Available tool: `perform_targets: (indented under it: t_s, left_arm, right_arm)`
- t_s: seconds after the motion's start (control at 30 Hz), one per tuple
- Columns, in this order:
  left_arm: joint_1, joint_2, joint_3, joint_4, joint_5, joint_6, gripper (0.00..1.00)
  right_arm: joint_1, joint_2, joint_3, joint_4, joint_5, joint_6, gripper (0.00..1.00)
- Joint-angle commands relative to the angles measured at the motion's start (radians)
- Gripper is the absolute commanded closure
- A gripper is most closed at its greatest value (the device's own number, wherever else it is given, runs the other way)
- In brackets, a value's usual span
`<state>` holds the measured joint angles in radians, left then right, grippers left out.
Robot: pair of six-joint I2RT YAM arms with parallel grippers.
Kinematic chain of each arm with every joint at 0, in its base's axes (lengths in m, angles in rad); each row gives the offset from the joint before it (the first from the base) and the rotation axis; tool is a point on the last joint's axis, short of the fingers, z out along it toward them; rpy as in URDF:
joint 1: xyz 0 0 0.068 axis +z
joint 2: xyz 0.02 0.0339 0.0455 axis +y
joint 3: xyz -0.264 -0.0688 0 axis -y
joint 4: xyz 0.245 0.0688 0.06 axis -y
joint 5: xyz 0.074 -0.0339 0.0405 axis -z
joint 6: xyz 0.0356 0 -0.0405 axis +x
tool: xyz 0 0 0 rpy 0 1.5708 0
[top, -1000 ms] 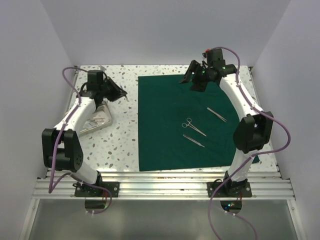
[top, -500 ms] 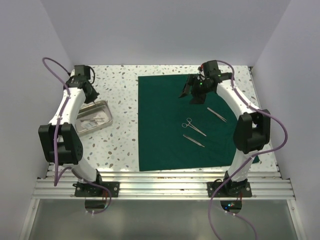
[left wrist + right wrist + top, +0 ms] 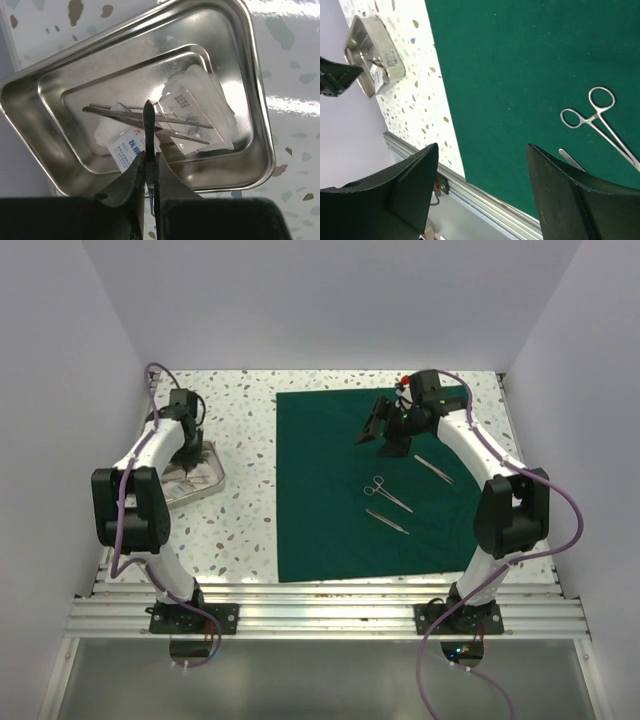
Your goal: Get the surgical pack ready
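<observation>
The surgical pack, a dark green drape, lies flat mid-table with ring-handled forceps and two slim steel instruments on it. My right gripper hovers open over its far part; in the right wrist view nothing lies between its fingers, and the drape and forceps are below. My left gripper is shut on a thin steel instrument, held above the steel tray. Seen from above, this gripper is over the tray.
The tray holds white gauze packets and another slim instrument. It sits on the speckled tabletop at the left, close to the side wall. An aluminium rail runs along the near edge.
My left arm has swung from the back left, facing the drape, round and down over the tray. My right gripper has drifted slightly nearer and its jaws have spread a little.
</observation>
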<state>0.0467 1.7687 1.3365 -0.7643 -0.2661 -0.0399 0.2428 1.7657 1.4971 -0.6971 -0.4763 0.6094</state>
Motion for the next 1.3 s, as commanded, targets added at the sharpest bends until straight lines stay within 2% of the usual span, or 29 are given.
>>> perform_targets:
  t_s: [0.0, 0.27, 0.47, 0.67, 0.7, 0.8, 0.9, 1.03, 1.07, 1.1, 1.27]
  left_arm:
    - [-0.008, -0.034, -0.019, 0.010, 0.094, 0.207, 0.99]
    - [-0.005, 0.047, 0.001, -0.004, 0.110, 0.371, 1.00]
    - [-0.005, 0.113, 0.058, 0.003, 0.114, 0.399, 0.98]
    - [-0.005, 0.126, 0.084, -0.001, 0.024, 0.333, 0.79]
    - [-0.005, 0.114, 0.081, 0.003, 0.010, 0.324, 0.68]
    - [-0.002, 0.092, 0.079, 0.002, -0.039, 0.276, 0.50]
    - [-0.002, 0.072, 0.081, -0.006, -0.064, 0.229, 0.43]
    - [-0.002, 0.019, 0.110, -0.012, -0.064, 0.129, 0.38]
    - [-0.004, 0.003, 0.121, -0.006, -0.059, 0.105, 0.29]
    - [-0.004, -0.026, 0.128, -0.001, -0.044, 0.083, 0.01]
    - [-0.013, -0.103, 0.121, 0.035, 0.083, -0.058, 0.00]
  right_arm:
    - [0.001, -0.014, 0.008, 0.034, -0.059, 0.001, 0.25]
    - [0.000, -0.034, -0.034, 0.042, -0.061, -0.002, 0.24]
    - [0.000, -0.043, -0.034, 0.021, -0.042, -0.019, 0.24]
    - [0.000, -0.037, -0.032, 0.015, -0.013, -0.033, 0.23]
    - [0.000, -0.028, -0.028, 0.011, -0.009, -0.034, 0.23]
    - [-0.002, -0.002, 0.008, -0.010, 0.011, -0.045, 0.23]
    - [-0.002, 0.012, 0.046, -0.036, 0.042, -0.059, 0.23]
    - [-0.017, 0.029, 0.086, -0.100, 0.111, -0.086, 0.23]
    - [-0.020, 0.029, 0.097, -0.108, 0.132, -0.094, 0.23]
    - [-0.026, 0.029, 0.097, -0.117, 0.160, -0.102, 0.22]
    - [-0.080, 0.032, 0.086, -0.156, 0.306, -0.140, 0.22]
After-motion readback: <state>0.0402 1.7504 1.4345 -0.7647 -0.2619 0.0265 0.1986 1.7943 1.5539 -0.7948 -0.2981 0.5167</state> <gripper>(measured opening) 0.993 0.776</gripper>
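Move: My left hand still grips a pair of tweezers above the steel tray, whose middle is about 3 cm to the left, 1 cm ahead and 6 cm down. In it the first tweezers lie about 2 cm left and level with my hand, the gauze stack 3 cm right and 2 cm ahead. From my right hand, empty and 14 cm up, the long straight instrument is about 14 cm right and 1 cm ahead; the clamp is 3 cm right and 6 cm back. I lower my left hand about 4 cm into the tray, swinging the wrist some 20 degrees clockwise, then open the fingers to let go of the tweezers across the first pair. With the fingers wide, I lift away quickly and a little forward, the wrist turning most of the way back. My right hand, nearly still until then, sets off about 5 cm right, slightly forward, towards the straight instrument, fingers staying open. ##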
